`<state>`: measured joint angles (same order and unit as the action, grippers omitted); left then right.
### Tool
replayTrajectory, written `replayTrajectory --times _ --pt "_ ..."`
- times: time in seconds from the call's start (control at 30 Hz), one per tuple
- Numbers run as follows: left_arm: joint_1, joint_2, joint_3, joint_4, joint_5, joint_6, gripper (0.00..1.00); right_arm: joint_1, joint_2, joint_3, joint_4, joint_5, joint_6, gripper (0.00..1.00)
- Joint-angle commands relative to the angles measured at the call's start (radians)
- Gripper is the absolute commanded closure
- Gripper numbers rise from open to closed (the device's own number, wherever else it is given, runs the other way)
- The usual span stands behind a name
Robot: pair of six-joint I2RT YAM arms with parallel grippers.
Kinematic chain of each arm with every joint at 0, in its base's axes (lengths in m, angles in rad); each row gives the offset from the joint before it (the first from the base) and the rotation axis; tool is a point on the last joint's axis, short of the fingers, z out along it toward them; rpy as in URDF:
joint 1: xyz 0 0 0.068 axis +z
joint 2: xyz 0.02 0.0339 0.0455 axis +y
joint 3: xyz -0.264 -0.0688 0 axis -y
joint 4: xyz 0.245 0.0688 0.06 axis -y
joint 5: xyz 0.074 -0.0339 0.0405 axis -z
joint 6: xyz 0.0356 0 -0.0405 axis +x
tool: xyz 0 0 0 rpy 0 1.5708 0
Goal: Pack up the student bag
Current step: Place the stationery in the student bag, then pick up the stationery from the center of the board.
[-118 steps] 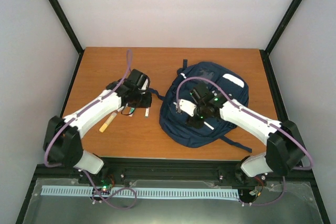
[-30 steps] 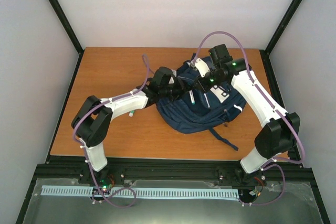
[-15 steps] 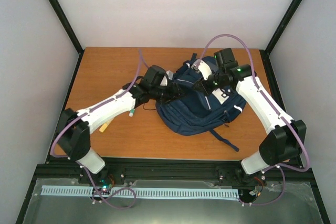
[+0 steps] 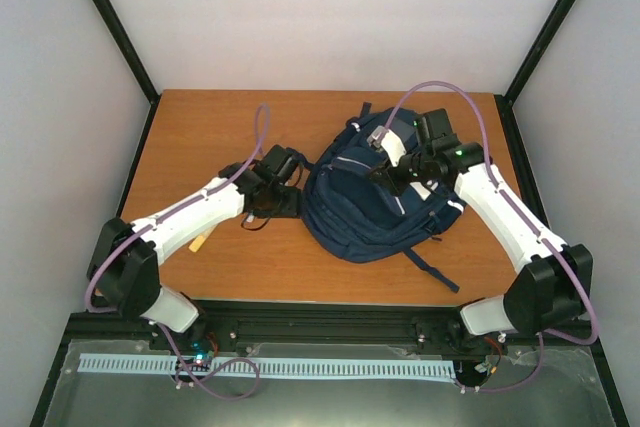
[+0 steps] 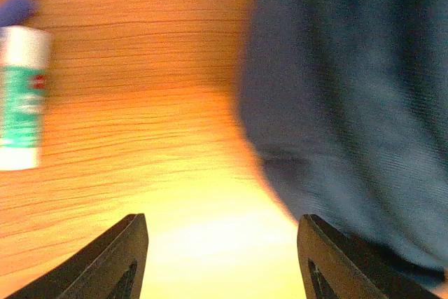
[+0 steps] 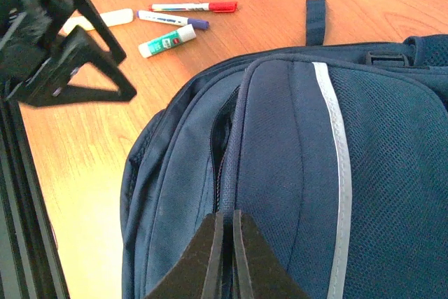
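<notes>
The navy student bag (image 4: 365, 212) lies on the right half of the table, its white stripe (image 6: 334, 138) showing in the right wrist view. My right gripper (image 4: 385, 175) rests on top of the bag. Its jaws (image 6: 227, 213) are shut on the bag's zipper seam, beside a dark slit of open zipper (image 6: 222, 120). My left gripper (image 4: 293, 197) hangs just off the bag's left edge. It stands open over bare wood (image 5: 222, 218) with nothing between its fingers, and the bag's fabric (image 5: 350, 103) is close on its right.
Left of the bag lie a green-and-white glue stick (image 6: 166, 40), a purple-capped marker (image 6: 171, 19), a red-capped marker (image 6: 192, 7) and a cream-coloured stick (image 4: 198, 242). A loose bag strap (image 4: 432, 269) trails toward the table's near edge. Black frame rails border the table.
My left gripper has drawn back leftward from the bag's opening and opened. The right gripper has come down with the bag's top, and the bag lies flatter.
</notes>
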<state>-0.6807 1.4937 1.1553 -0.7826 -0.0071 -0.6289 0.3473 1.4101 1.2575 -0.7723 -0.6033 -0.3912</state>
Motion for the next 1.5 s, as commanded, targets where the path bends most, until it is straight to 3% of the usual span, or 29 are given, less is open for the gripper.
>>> replayTrajectory --times 0.0,0.13,0.53,0.83,1.47 --pt "0.109 -0.016 -0.061 -0.09 -0.182 0.055 0.39 -0.008 -0.055 -0.021 0.074 -0.052 -0.018 0.97" --pt "0.185 0.032 -0.078 -0.062 -0.169 0.091 0.4 -0.008 -0.057 -0.028 0.073 -0.066 -0.02 0.97" --pt "0.224 0.22 -0.016 -0.055 -0.286 0.105 0.41 -0.008 -0.102 -0.092 0.103 -0.095 -0.026 0.97" --pt "0.248 0.33 0.081 -0.049 -0.283 0.157 0.46 -0.008 -0.11 -0.105 0.103 -0.112 -0.034 0.97" --pt "0.266 0.423 0.105 -0.068 -0.163 0.174 0.79 -0.009 -0.101 -0.108 0.103 -0.117 -0.041 0.97"
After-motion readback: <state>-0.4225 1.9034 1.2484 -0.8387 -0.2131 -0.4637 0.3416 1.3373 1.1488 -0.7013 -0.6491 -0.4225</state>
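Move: The left hand, empty and half open beside the bag, has the glue stick about 11 cm to its left, 5 cm ahead and 12 cm below. The blue marker lies some 3 cm to the left of the glue stick and 3 cm farther out, the red marker 6 cm left and 5 cm farther out, the yellow tube 13 cm left and 5 cm nearer. The bag's middle is about 24 cm right of the left hand and 10 cm ahead. From the right hand, the glue stick lies roughly 34 cm left, 3 cm ahead and 21 cm below. Leftward first, quickly, some 11 cm away from the bag, the left hand then sinks about as far and edges 5 cm forward onto the glue stick, its wrist tilting some 25 degrees until the fingers point nearly straight down. They close from both sides on the green body below the cap. The right hand keeps its pinch on the bag's edge, easing back slightly. ##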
